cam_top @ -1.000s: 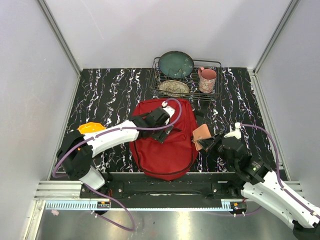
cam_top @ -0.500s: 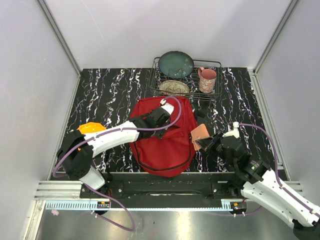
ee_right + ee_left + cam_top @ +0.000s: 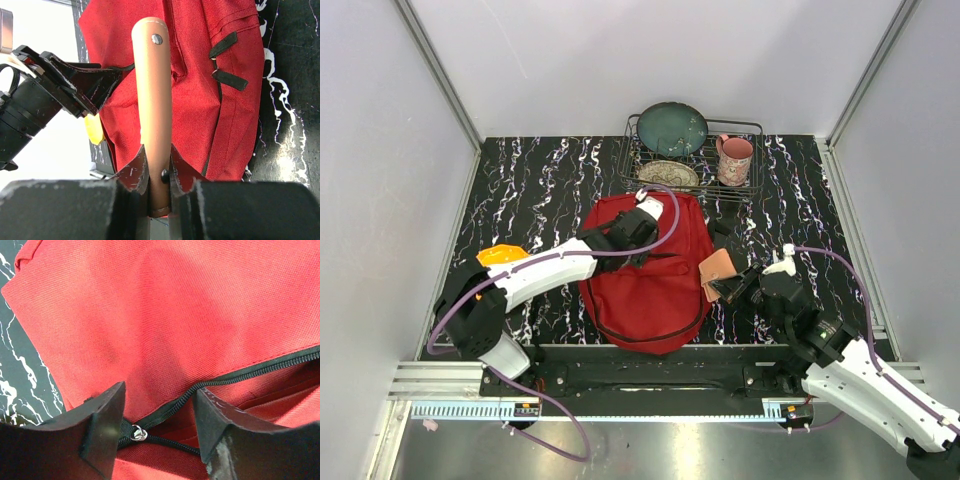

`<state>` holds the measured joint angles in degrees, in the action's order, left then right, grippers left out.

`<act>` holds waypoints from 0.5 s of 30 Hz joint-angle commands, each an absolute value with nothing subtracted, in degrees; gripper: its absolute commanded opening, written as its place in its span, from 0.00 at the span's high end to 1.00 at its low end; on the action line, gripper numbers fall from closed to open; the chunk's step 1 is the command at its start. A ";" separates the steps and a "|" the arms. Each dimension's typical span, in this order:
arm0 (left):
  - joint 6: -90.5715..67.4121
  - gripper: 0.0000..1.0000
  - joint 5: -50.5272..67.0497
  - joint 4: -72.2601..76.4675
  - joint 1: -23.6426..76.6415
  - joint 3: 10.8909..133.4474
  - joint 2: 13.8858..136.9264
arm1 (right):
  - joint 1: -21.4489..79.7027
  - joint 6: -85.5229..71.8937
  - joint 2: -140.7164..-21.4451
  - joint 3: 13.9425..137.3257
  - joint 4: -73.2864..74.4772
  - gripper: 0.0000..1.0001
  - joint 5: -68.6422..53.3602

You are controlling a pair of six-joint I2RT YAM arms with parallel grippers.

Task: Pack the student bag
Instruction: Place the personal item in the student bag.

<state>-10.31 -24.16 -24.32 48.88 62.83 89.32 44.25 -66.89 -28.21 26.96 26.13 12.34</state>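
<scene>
The student bag [image 3: 650, 285] is a red backpack lying flat in the middle of the table. My left gripper [image 3: 636, 236] hovers over its far half and is open. In the left wrist view its jaws [image 3: 159, 405] straddle the black zipper, and the silver zipper pull [image 3: 136, 433] lies between them, untouched. The zipper is partly undone, showing red lining. My right gripper [image 3: 736, 284] sits at the bag's right edge, shut on a flat tan case [image 3: 722, 266]. In the right wrist view the tan case [image 3: 152, 90] stands edge-on between the fingers [image 3: 156, 167], pointing over the bag [image 3: 200, 90].
A wire rack [image 3: 752, 128] at the back holds a dark green plate [image 3: 672, 128], a patterned plate [image 3: 668, 175] and a pink mug [image 3: 734, 160]. An orange object [image 3: 502, 255] lies by the left arm. A small black item [image 3: 723, 228] sits right of the bag.
The left gripper has slid a little toward the bag's far end, its jaws narrower than before. The right gripper has carried the tan case slightly left, closer to the bag.
</scene>
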 commanded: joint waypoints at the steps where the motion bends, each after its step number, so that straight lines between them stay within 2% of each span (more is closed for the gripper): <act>1: -9.67 0.46 -25.05 -22.59 48.25 65.57 90.53 | 44.21 -67.06 -28.21 27.25 22.94 1.00 12.04; 7: -10.20 0.59 -25.93 -21.71 48.08 65.65 89.65 | 44.21 -66.36 -29.26 27.33 21.62 1.00 10.64; 11: -10.28 0.81 -26.54 -22.84 48.08 67.06 88.51 | 44.21 -65.83 -30.85 27.25 18.55 1.00 8.27; 15: -12.47 0.94 -25.58 -25.57 48.08 70.56 87.28 | 44.21 -66.35 -34.53 26.81 11.54 1.00 3.44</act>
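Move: Just under the open left fingertips, some 2 cm below, lies the zippered edge of the student bag's opening, with a zipper pull about 2 cm back and 2 cm to the left. The personal item stands roughly 16 cm to the left hand's right and 2 cm back. From the right hand, which holds that item, the opening is about 6 cm ahead, 13 cm left and 9 cm lower; a black side strap lies some 11 cm straight ahead and 12 cm below. Close the left fingers, from over half open to nearly shut, so they pinch the zippered red edge, dipping slightly and then easing up about 1 cm as they tighten. Meanwhile keep the right grip on the personal item and start it left, nearly 2 cm and gathering speed, towards the bag's opening. ##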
